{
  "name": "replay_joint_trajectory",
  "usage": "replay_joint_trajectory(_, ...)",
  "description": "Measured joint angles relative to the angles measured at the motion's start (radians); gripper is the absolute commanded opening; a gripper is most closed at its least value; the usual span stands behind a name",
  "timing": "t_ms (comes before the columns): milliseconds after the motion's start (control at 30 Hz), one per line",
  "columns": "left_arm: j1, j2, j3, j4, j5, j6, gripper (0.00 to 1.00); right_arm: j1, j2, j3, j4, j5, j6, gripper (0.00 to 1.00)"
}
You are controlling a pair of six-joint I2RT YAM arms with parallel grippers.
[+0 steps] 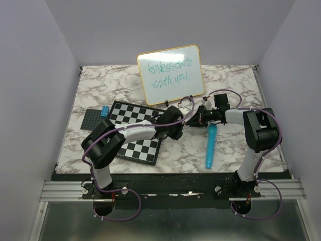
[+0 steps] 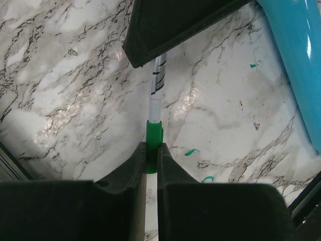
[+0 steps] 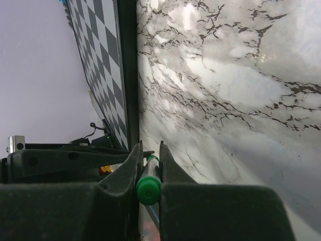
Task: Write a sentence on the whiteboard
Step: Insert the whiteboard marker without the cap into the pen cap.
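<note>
The whiteboard stands upright at the back of the table, and the sentence is on it in two green lines, "kindess starts with you". In front of it both grippers meet on one marker. My left gripper is shut on the marker's green cap. The white barrel runs from the cap up into the right gripper's black finger. My right gripper is shut on the barrel, whose green end sticks out toward the camera. In the top view the left gripper and right gripper face each other.
A black-and-white checkered board lies under the left arm and shows in the right wrist view. A teal cylinder lies on the marble near the right arm. A dark grey plate with a blue brick sits left. Small green marks spot the table.
</note>
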Motion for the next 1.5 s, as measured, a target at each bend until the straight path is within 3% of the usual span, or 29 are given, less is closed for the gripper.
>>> replay_joint_trajectory(433, 0.013, -0.009, 0.0, 0.034, -0.006, -0.055, 0.03, 0.005, 0.003, 0.0, 0.016, -0.024, 0.011, 0.0)
replay_joint_trajectory(633, 0.019, -0.009, 0.002, 0.035, -0.006, -0.077, 0.16, 0.008, 0.004, 0.0, 0.023, -0.025, 0.011, 0.0)
replay_joint_trajectory(1200, 0.052, -0.009, 0.032, 0.135, 0.017, -0.137, 0.39, 0.021, 0.012, 0.0, 0.008, -0.028, -0.002, 0.0)
replay_joint_trajectory(1333, 0.052, -0.025, 0.029, 0.142, 0.02, -0.138, 0.6, 0.021, 0.013, 0.0, 0.007, -0.028, -0.003, 0.01)
replay_joint_trajectory(1433, 0.056, -0.07, 0.003, 0.145, 0.02, -0.135, 0.87, 0.021, 0.013, 0.0, 0.007, -0.028, -0.003, 0.0)
replay_joint_trajectory(1500, 0.066, -0.139, -0.048, 0.154, 0.028, -0.135, 0.93, 0.021, 0.013, 0.0, 0.006, -0.028, -0.006, 0.0)
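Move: The green cap sits between the left fingertips, already on the marker's end. The marker's bare barrel runs off about 3 cm ahead, 2 cm right and 2 cm higher, to the right fingers. Some 7 to 8 cm below the left hand lie the blue tube, around 12 cm right and 4 cm back, and the checkerboard, about 20 cm left and level with it. From the right hand the cap is roughly 4 cm left, 4 cm back and 2 cm lower. The green cap, still pinched in the left fingers, is first eased about 2 cm forward and up, towards the right hand, which keeps its grip on the marker and drifts a centimetre left and slightly back. Then the left fingers loosen, go on forward, right and up, and finally open wide as the hand lifts clear and draws back left, ending some 7 cm higher with its fingers tipped about 15 degrees nearer level. ##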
